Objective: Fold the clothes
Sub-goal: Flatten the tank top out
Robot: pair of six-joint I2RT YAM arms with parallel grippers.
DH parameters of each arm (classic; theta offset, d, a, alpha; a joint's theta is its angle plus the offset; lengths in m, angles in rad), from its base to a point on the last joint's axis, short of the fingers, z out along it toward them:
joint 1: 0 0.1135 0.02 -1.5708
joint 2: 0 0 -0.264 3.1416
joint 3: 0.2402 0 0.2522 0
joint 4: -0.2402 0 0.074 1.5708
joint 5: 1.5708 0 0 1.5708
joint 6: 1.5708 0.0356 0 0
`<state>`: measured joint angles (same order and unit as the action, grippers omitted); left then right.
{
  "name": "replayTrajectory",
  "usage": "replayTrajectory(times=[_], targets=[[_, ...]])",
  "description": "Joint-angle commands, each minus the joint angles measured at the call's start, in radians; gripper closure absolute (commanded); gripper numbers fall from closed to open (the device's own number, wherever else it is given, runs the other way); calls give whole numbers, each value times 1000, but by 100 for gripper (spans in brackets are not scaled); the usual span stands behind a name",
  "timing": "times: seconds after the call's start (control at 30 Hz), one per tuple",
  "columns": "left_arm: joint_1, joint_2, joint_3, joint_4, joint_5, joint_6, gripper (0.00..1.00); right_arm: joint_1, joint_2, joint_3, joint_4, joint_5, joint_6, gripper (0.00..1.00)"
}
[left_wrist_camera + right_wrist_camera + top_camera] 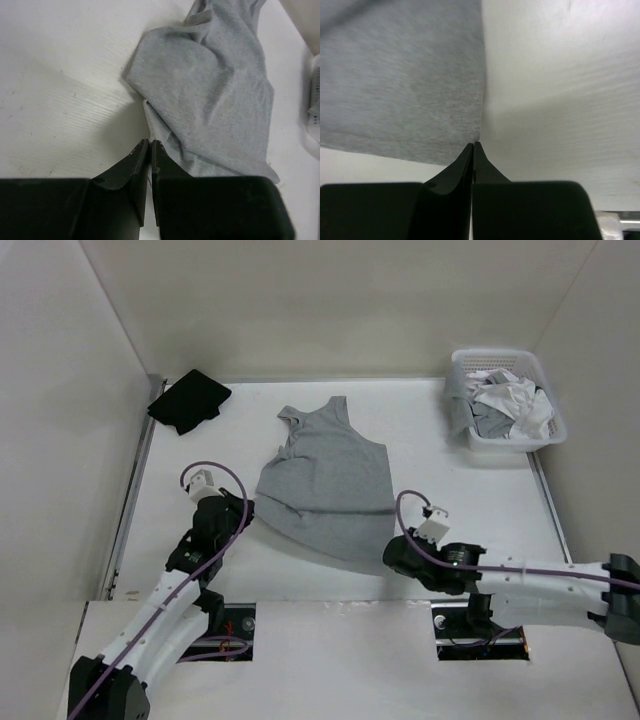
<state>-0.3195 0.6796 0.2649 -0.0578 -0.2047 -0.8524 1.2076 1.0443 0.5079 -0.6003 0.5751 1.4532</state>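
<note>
The clothes, a light grey tank top (325, 480), lie spread on the white table with the straps at the far end and the hem toward me. My left gripper (245, 510) is at the hem's near-left corner. In the left wrist view its jaws (150, 142) are shut, with a thin edge of the grey fabric (210, 90) pinched at the tips. My right gripper (392, 555) is at the hem's near-right corner. In the right wrist view its jaws (473, 144) are shut right on the corner of the grey fabric (400, 85).
A black garment (189, 400) lies at the table's far left corner. A white basket (505, 400) of mixed laundry stands at the far right, and its edge shows in the left wrist view (314, 100). Walls close in the table on three sides.
</note>
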Motion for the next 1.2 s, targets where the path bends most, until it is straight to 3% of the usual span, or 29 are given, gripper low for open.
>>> replayTrajectory(times=[0.0, 0.13, 0.3, 0.4, 0.6, 0.67, 0.73, 0.87, 0.97, 1.03, 1.1, 1.17], targets=[[-9, -75, 149, 15, 2, 22, 97, 20, -145, 174, -146, 230, -167, 100], [-43, -169, 376, -68, -36, 44, 98, 65, -230, 447, -248, 437, -408, 100], [-101, -204, 693, -86, -123, 104, 98, 218, -179, 863, -175, 738, -863, 100], [-111, -169, 860, -67, -157, 153, 98, 261, -136, 1052, 41, 802, -1202, 100], [-79, -33, 1164, -47, -125, 207, 97, 332, -75, 1187, 739, 723, -1920, 100], [-66, 23, 1212, -42, -114, 204, 97, 332, -23, 1212, 935, 686, -2116, 100], [-69, 57, 1220, -45, -122, 210, 96, 329, 11, 1207, 1006, 645, -2191, 100], [-42, 170, 1214, -34, -168, 248, 96, 81, 86, 1184, 920, 485, -2061, 100], [29, 305, 1166, -33, -162, 245, 96, -181, 150, 1170, 632, 272, -1700, 100], [85, 409, 1131, -22, -116, 196, 96, -391, 209, 1189, 468, 41, -1453, 100], [142, 524, 1126, 6, -75, 150, 96, -569, 291, 1207, 430, -162, -1314, 100], [171, 638, 1175, 16, -46, 127, 96, -680, 399, 1271, 419, -269, -1262, 100]])
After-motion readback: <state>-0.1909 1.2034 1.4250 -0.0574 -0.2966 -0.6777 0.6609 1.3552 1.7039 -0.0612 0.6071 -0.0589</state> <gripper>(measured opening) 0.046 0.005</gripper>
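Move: The left gripper holds one hem corner of the tank top some 8 cm above the table. The tank top's middle lies about 8 cm ahead of it and 16 cm to its right, and the shoulder straps some 32 cm ahead and 13 cm right. From the right gripper, holding the other hem corner low down, the middle lies about 20 cm ahead and 13 cm left. The laundry basket stands roughly 43 cm ahead and 29 cm right of the right gripper. Keep both grippers shut on the hem corners and whip them up together, well over 50 cm, tipping the fingers upward by 60 to 70 degrees; draw the left back about 12 cm as it climbs and let the right drift slightly forward and right. Then swing both hands forward over the far side of the table, already sinking, to carry the hem outward. ##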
